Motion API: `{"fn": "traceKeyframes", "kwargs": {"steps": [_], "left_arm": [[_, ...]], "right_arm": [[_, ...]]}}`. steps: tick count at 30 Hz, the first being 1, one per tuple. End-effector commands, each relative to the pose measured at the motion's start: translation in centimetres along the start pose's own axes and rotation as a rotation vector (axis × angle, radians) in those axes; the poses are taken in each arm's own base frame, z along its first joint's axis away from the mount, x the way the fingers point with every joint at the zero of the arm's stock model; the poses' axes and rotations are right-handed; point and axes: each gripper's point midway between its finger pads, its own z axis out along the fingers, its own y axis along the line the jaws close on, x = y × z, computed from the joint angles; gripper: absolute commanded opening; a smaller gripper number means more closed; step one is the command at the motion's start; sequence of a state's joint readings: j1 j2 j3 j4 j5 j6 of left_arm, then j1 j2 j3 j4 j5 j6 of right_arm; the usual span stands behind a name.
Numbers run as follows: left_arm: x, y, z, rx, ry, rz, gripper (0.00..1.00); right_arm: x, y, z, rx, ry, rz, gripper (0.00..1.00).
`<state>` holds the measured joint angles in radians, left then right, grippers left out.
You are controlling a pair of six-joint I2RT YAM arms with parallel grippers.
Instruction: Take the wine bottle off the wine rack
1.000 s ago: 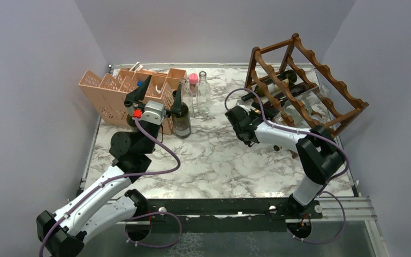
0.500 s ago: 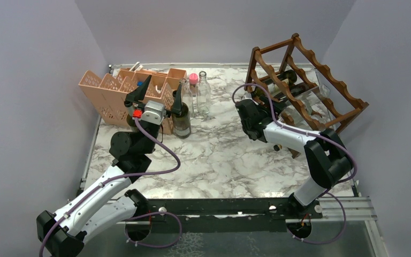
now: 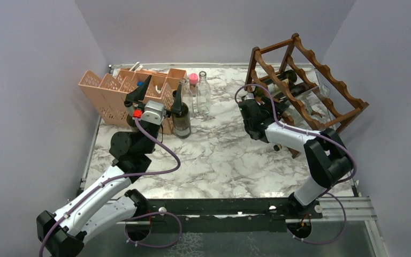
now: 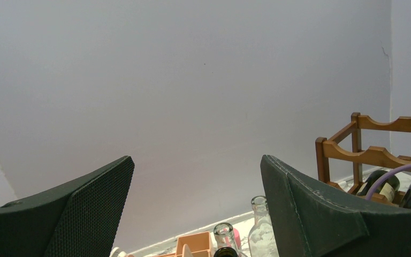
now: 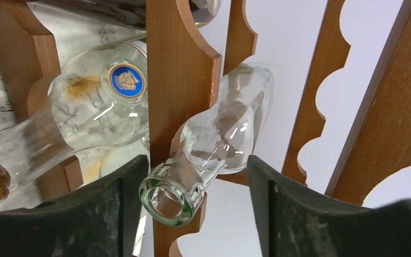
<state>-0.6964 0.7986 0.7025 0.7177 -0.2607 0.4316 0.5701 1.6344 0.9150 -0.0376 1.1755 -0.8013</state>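
Note:
The dark wooden wine rack (image 3: 321, 80) stands at the back right, tilted, with bottles lying in it. In the right wrist view a clear glass wine bottle (image 5: 219, 134) lies in the rack (image 5: 179, 69), its open mouth pointing out between my fingers. My right gripper (image 5: 197, 163) is open around that neck: the left finger sits close beside it and a gap shows at the right finger. From above, the right gripper (image 3: 250, 103) is at the rack's front left corner. My left gripper (image 3: 163, 88) is open and empty, raised and pointing at the back wall (image 4: 195, 160).
A second clear bottle with a blue label (image 5: 101, 96) and a dark bottle (image 3: 281, 79) also lie in the rack. A dark bottle (image 3: 181, 120), two clear bottles (image 3: 203, 93) and a peach organiser (image 3: 107, 91) stand at the back left.
My right gripper has moved right and back to the rack's front, bringing the clear bottle's neck between its fingers, and its jaws have narrowed a little. The left arm has not moved.

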Motion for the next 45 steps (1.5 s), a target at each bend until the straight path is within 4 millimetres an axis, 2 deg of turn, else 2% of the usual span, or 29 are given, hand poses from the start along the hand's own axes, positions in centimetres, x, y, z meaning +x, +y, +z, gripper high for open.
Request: {"fn": "traceKeyframes", "kwargs": {"steps": [1,11,13,16,24,29,35,40,45], "left_arm": [[-0.7,0.4,-0.3,-0.024,-0.028,-0.01,0.94],[-0.7,0.4,-0.2,-0.023,-0.026,-0.011,0.94],[-0.6,0.4,-0.2,-0.022,-0.026,-0.009,0.94],[-0.6,0.4,-0.2,-0.021,-0.026,-0.009,0.94],[-0.6,0.3,-0.2,-0.02,-0.024,-0.01,0.94],[-0.4,0.2,-0.2,-0.019,-0.021,-0.009,0.94],[-0.6,0.4,-0.2,-0.023,-0.024,-0.01,0.94],[-0.7,0.5,-0.3,-0.028,-0.027,-0.007,0.94],[-0.7,0.6,-0.3,-0.028,-0.027,-0.006,0.94]], "right_arm": [[-0.5,0.2,0.2,0.002,-0.011,0.022,0.64],[-1.3,0.2,-1.3,-0.015,-0.037,0.03,0.36],[-1.5,0.1,-1.8,-0.021,-0.038,0.04,0.28],[-1.6,0.3,-2.7,-0.026,-0.046,0.032,0.2],[-1.4,3.2,-5.7,-0.073,-0.029,0.021,0.02],[-1.9,4.1,-7.1,-0.079,-0.027,0.024,0.01],[-2.6,3.1,-9.8,-0.099,-0.027,0.08,0.01],[-3.3,3.2,-11.9,-0.121,-0.078,0.111,0.01],[-2.7,2.2,-13.6,-0.09,-0.053,0.147,0.01]]}}
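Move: Just beyond the right fingers, which already straddle its open neck, the clear wine bottle lies in the rack's middle tier, its middle about 5 cm ahead, 10 cm right and 1 cm below that hand. In the tier underneath, some 10 cm below the hand, are the capped clear bottle, 1 cm ahead and 5 cm right, and the gold-necked dark bottle, 6 cm ahead and 1 cm left. The left hand has the clear wine bottle roughly 60 cm to its right, 12 cm ahead and 28 cm lower. Closing from about three-quarters open to under half, the right fingers pinch the bottle's glass neck, then keep hold and draw it out of its slot along its length: roughly 10 cm left and 7 cm back, with a slow rise of about 2.5 cm. The wrist hardly turns, and the pull gets quicker once the grip has closed. ##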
